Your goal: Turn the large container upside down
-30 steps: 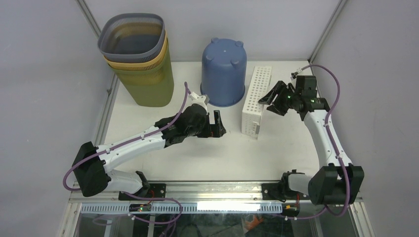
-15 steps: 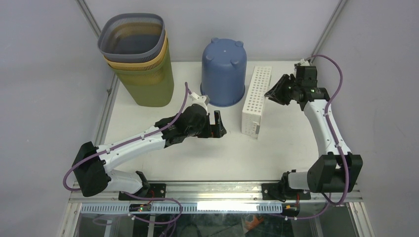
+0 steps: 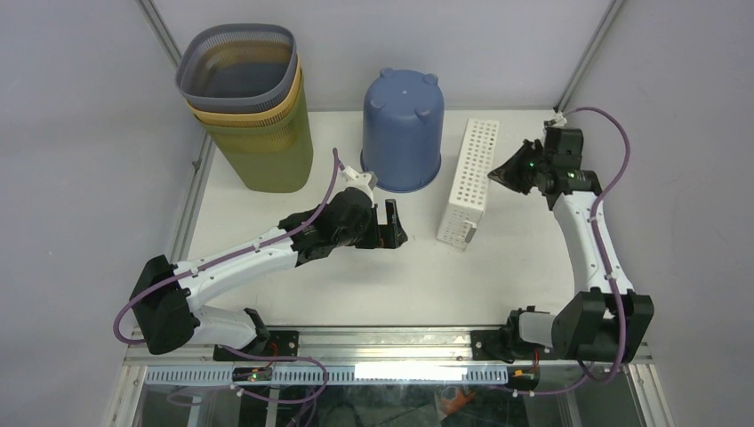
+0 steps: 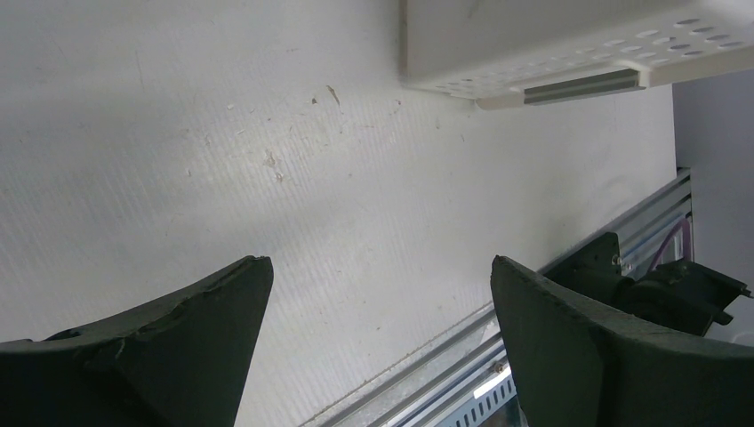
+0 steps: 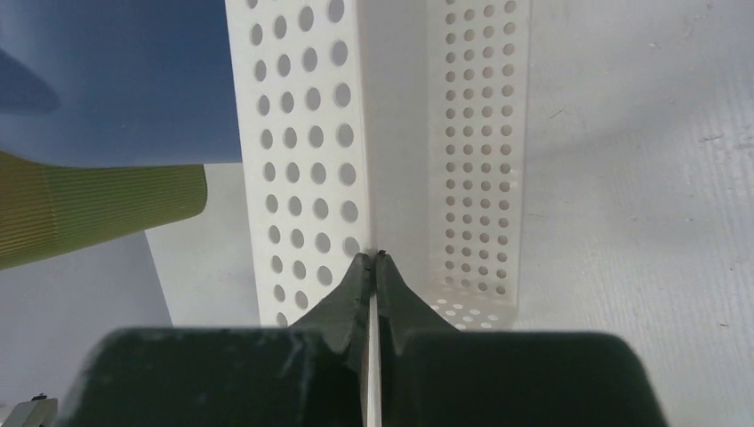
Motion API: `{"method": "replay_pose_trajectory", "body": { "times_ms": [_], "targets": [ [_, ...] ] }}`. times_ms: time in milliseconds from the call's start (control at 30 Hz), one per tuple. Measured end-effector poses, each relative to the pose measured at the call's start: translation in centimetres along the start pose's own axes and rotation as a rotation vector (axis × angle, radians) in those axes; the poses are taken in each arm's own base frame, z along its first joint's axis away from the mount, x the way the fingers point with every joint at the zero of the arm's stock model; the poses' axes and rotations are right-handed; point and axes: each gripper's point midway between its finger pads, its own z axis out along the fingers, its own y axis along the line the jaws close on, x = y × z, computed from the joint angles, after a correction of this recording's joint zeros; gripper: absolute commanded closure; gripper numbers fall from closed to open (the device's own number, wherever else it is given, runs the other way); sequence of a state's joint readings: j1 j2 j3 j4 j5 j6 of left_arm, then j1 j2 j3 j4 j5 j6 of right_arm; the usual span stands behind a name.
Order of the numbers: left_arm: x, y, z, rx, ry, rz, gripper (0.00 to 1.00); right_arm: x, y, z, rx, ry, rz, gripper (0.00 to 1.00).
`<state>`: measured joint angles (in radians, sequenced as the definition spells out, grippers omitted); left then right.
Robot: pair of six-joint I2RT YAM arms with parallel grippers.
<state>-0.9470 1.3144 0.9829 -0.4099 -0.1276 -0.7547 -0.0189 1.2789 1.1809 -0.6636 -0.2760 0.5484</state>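
The large container, a long white perforated basket (image 3: pixel 468 181), stands on the table right of centre and leans over, its open side toward the right arm. My right gripper (image 3: pixel 500 175) is shut on the thin edge of the basket's upper long wall; in the right wrist view the right gripper (image 5: pixel 374 258) pinches that white edge, with the basket's holed walls (image 5: pixel 302 133) running away ahead. My left gripper (image 3: pixel 391 222) hovers open over bare table just left of the basket's near end. In the left wrist view the left gripper (image 4: pixel 382 267) holds nothing, and the basket's end (image 4: pixel 533 44) is at the top.
An upturned blue bucket (image 3: pixel 402 129) stands close behind and left of the basket. Stacked grey, yellow and olive bins (image 3: pixel 253 107) fill the back left corner. Frame posts and walls border the table, with the metal rail (image 3: pixel 382 338) at the near edge.
The right gripper closed on the basket's wall edge and drew back to the right. The basket's top swung right and it now leans. The left arm has not moved.
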Motion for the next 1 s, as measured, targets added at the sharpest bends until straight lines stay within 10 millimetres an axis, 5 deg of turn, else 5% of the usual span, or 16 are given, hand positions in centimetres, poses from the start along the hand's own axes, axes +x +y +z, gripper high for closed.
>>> {"method": "replay_pose_trajectory", "body": {
  "times_ms": [467,733,1000],
  "targets": [
    [0.1,-0.1,0.0,0.006,0.004,0.011,0.01,-0.8,-5.7,-0.6,-0.153,-0.105,0.292,1.0],
    [0.0,-0.1,0.1,0.009,0.001,0.016,0.01,3.9,-11.1,1.7,0.032,0.029,0.427,1.0],
    [0.0,-0.1,0.2,0.008,0.003,0.023,0.01,2.1,-13.2,1.0,0.194,-0.005,0.383,0.48]
  ]
}}
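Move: My right hand holds the upper rim of the white basket, which stands on its long side with its open mouth facing right. The basket's middle is about 4 cm to the left, 1 cm nearer the bases and 9 cm below. The blue container, already upside down, stands some 18 cm left and 7 cm farther out, its middle 8 cm lower. From my left hand the basket lies about 9 cm ahead, 15 cm right and 4 cm below. I start with the upper rim still pinched and pull it right, away from the blue container, then swing it steeply down and a little back, to lay the basket mouth-down. My right hand ends about 9 cm farther right and 9 cm lower, turned some 20 degrees clockwise. Late on, my fingers part; I finish free of the rim, drawing off to the right. ##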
